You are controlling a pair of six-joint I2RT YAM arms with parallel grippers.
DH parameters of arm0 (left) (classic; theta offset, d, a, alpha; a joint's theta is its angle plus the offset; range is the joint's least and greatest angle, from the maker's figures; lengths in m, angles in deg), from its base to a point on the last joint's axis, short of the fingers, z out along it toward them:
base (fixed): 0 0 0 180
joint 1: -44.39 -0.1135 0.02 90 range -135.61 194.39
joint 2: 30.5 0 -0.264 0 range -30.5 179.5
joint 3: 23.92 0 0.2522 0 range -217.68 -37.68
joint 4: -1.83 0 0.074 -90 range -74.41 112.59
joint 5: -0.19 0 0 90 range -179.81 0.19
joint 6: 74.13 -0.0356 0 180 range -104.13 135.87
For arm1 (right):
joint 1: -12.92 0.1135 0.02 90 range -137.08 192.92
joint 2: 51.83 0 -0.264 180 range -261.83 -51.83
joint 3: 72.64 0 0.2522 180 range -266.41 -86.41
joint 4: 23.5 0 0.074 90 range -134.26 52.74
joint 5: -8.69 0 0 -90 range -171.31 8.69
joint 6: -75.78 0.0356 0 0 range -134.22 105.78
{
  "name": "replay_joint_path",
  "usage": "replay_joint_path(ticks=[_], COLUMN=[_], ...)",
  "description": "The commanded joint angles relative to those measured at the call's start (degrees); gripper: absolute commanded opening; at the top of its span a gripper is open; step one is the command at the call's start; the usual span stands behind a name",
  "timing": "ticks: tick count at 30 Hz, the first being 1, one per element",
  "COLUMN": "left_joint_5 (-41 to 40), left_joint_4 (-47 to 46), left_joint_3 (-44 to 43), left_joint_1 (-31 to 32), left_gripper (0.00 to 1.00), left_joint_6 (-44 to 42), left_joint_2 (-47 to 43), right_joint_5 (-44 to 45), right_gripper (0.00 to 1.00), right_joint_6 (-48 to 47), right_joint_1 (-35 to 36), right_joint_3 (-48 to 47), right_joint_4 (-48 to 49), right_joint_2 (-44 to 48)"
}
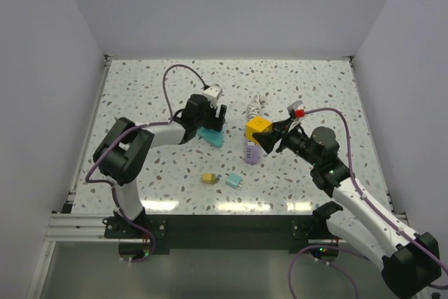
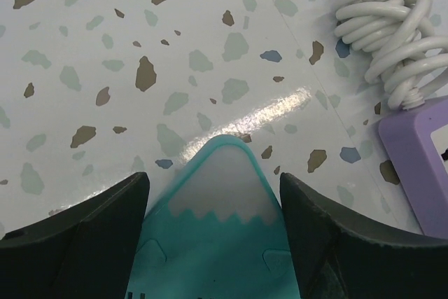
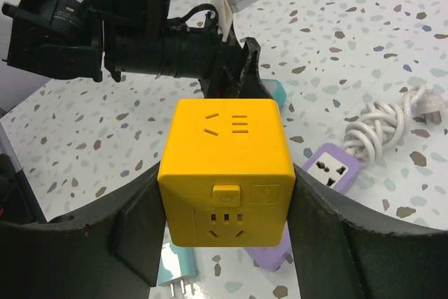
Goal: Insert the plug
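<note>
A teal, mountain-shaped power socket lies flat on the speckled table. My left gripper (image 1: 210, 122) is lowered over it. In the left wrist view the socket (image 2: 217, 229) fills the gap between the two dark fingers (image 2: 84, 222), and my left gripper (image 2: 213, 180) stands open with a finger close along each side. My right gripper (image 1: 269, 134) is shut on a yellow cube socket (image 1: 257, 128) and holds it above the table. In the right wrist view the cube (image 3: 224, 138) is clamped by its sides, with socket holes on its top and front faces.
A purple power strip (image 1: 252, 150) lies under the cube, its coiled white cable (image 1: 256, 108) behind it. A small yellow plug (image 1: 208, 178) and a small pale-teal plug (image 1: 233, 181) sit near the front edge. White walls enclose the table.
</note>
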Motion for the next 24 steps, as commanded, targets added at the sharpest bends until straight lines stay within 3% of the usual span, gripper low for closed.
replay_joint_path(ticks=[1,11,19,22,24], left_joint_5=[-9.0,-20.5,-21.3,-21.1,-21.4], left_joint_4=[7.3,12.1,13.3,13.0,12.7], left_joint_3=[-1.6,-3.4,-5.6,-6.2,-6.3], left_joint_1=[1.0,1.0,-2.5,-3.9,-4.1], left_gripper=[0.78,0.53,0.26,0.19,0.24], left_joint_6=[2.9,5.3,7.6,8.2,8.3], left_joint_2=[1.6,0.9,3.1,3.2,2.8], right_joint_5=[1.2,0.8,1.1,0.7,0.4], right_gripper=[0.0,0.0,0.0,0.0,0.0], right_joint_6=[-0.2,-0.2,-0.7,-0.6,-0.4], right_joint_1=[-0.3,-0.3,-0.2,-0.3,-0.3], right_joint_3=[-1.8,-1.7,-3.4,-5.1,-5.6], right_joint_4=[2.1,1.8,-0.4,-1.8,-1.9], right_joint_2=[1.3,2.4,0.2,-2.7,-4.2])
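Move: The teal triangle lies low under my left hand, its pale corner already between my open fingers and its middle about 4 cm back and 3 cm to the left. The purple power strip sits roughly 10 cm to that hand's right and 7 cm back; the coiled white cord is some 10 cm right and 5 cm ahead. From my right hand, which still holds the yellow cube, the triangle's middle is about 12 cm ahead, 11 cm left and 19 cm down. I close my left fingers from wide open to nearly shut on the triangle's pale corner while drawing the hand about 6 or 7 cm left and 4 cm forward, low over the table and away from the purple strip. As it travels I turn it some 25 degrees counter-clockwise, dragging the triangle round by that corner. ##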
